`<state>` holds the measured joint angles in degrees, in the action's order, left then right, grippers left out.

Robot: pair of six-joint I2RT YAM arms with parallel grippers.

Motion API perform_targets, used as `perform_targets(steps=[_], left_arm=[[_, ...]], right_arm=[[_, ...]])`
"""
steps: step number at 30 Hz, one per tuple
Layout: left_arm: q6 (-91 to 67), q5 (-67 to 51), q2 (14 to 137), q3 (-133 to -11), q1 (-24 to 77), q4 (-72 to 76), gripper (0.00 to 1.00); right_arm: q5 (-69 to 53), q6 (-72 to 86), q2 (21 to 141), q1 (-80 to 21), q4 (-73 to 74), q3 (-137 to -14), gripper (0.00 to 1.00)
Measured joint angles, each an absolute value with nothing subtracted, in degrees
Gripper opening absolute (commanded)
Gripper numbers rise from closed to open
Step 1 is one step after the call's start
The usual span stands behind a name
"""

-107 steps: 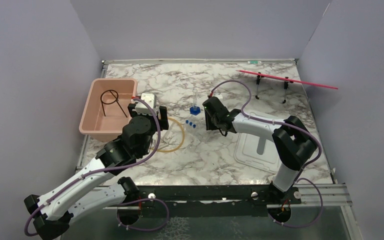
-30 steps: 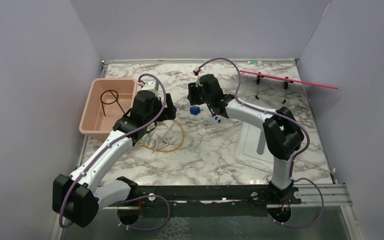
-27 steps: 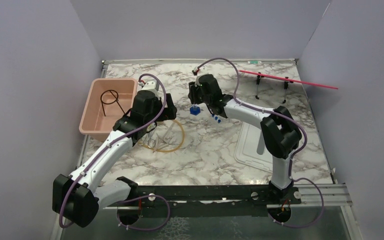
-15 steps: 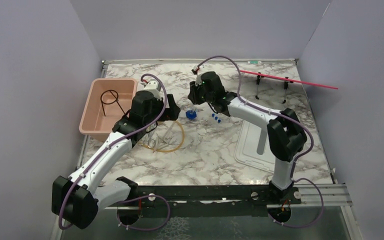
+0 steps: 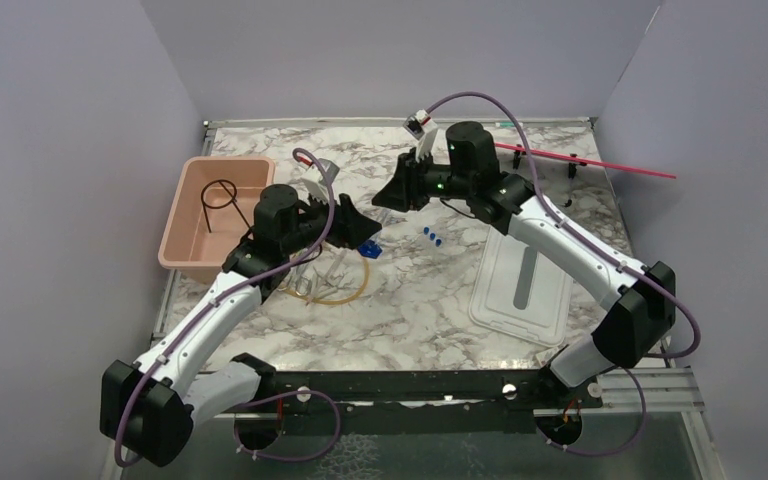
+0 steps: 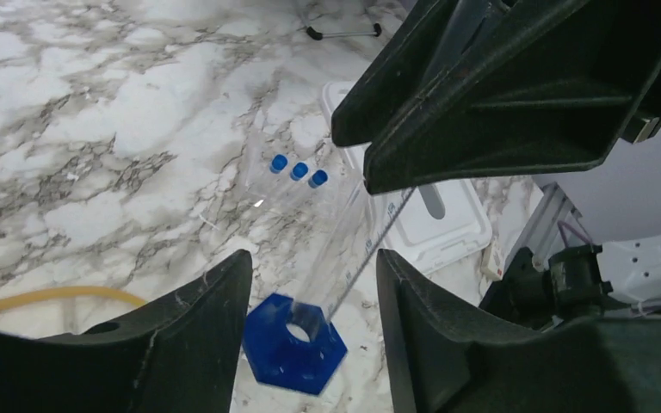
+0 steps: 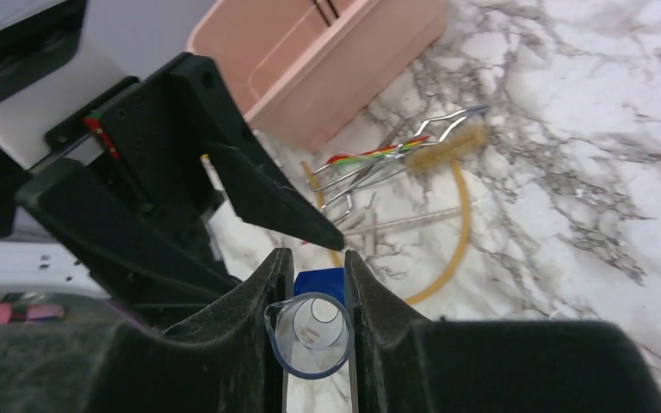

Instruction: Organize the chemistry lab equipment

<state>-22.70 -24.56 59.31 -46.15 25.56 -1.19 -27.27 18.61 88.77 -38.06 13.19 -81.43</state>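
My right gripper is shut on the open top of the clear vial. It holds the vial tilted off the table. The vial's blue base points at my left gripper. In the left wrist view the blue base hangs between the open fingers of the left gripper, close to the left one, and the clear tube runs up into the right gripper's fingers. Three blue-capped tubes lie on the marble. The amber tubing loop and metal tongs lie beneath the left arm. The black wire ring sits in the tub.
The pink tub stands at the left edge of the table. A white lid with a grey slot lies front right. A red rod on small black stands runs along the back right, near the wall.
The right gripper has lifted the vial off the table and tipped it toward the left arm. The left gripper has turned and moved in around the blue base and its jaws have narrowed.
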Motion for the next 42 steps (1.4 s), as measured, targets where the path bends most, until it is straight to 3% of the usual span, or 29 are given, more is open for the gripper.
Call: perform_targets(steps=[8, 13, 15, 18, 24, 28, 34, 42], left_arm=[[-27.0, -34.7, 59.8, -44.1, 25.6, 5.1, 0.44], [-27.5, -38.9, 59.8, -43.1, 25.6, 7.7, 0.26], [-27.4, -40.2, 59.8, -43.1, 25.6, 8.3, 0.16], [-26.1, -42.0, 59.2, -42.9, 25.7, 8.8, 0.12], [-25.7, -40.8, 58.4, -43.1, 25.9, 7.0, 0.11], [-24.7, -36.4, 58.4, -45.1, 25.9, 1.9, 0.11], [-20.7, -18.6, 60.4, -54.0, 25.4, -13.5, 0.1], [-15.0, 2.9, 66.0, -64.7, 19.3, -28.6, 0.11]], right_arm=[[-34.3, 21.2, 87.6, -37.9, 13.8, -81.1, 0.24], [-37.5, 22.7, 87.6, -37.9, 13.8, -81.1, 0.25], [-38.2, 23.2, 87.5, -37.9, 13.8, -81.1, 0.29], [-39.1, 25.2, 87.4, -37.5, 13.7, -80.8, 0.44], [-36.3, 27.4, 84.5, -37.6, 13.3, -78.9, 0.62], [-25.9, 30.3, 80.1, -37.8, 13.4, -77.3, 0.63], [-10.2, 35.2, 69.0, -37.7, 12.0, -69.1, 0.63], [-3.2, 37.5, 62.0, -37.7, 11.7, -62.1, 0.63]])
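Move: The graduated cylinder hangs tilted from the right hand's closed fingers, its middle some 3 cm back and 3 cm below them; the left hand's open fingers, to which it is taken, wait about 4 cm back, 4 cm left and 5 cm below. From the left hand the cylinder's middle lies roughly 3 cm right, 1 cm ahead and 2 cm higher; the pink box is about 30 cm left and 9 cm ahead, the yellow tubing 8 cm left and level. Left pinches the cylinder; right lets go, withdraws rightward; left carries it about 15 cm left-forward towards the box. ##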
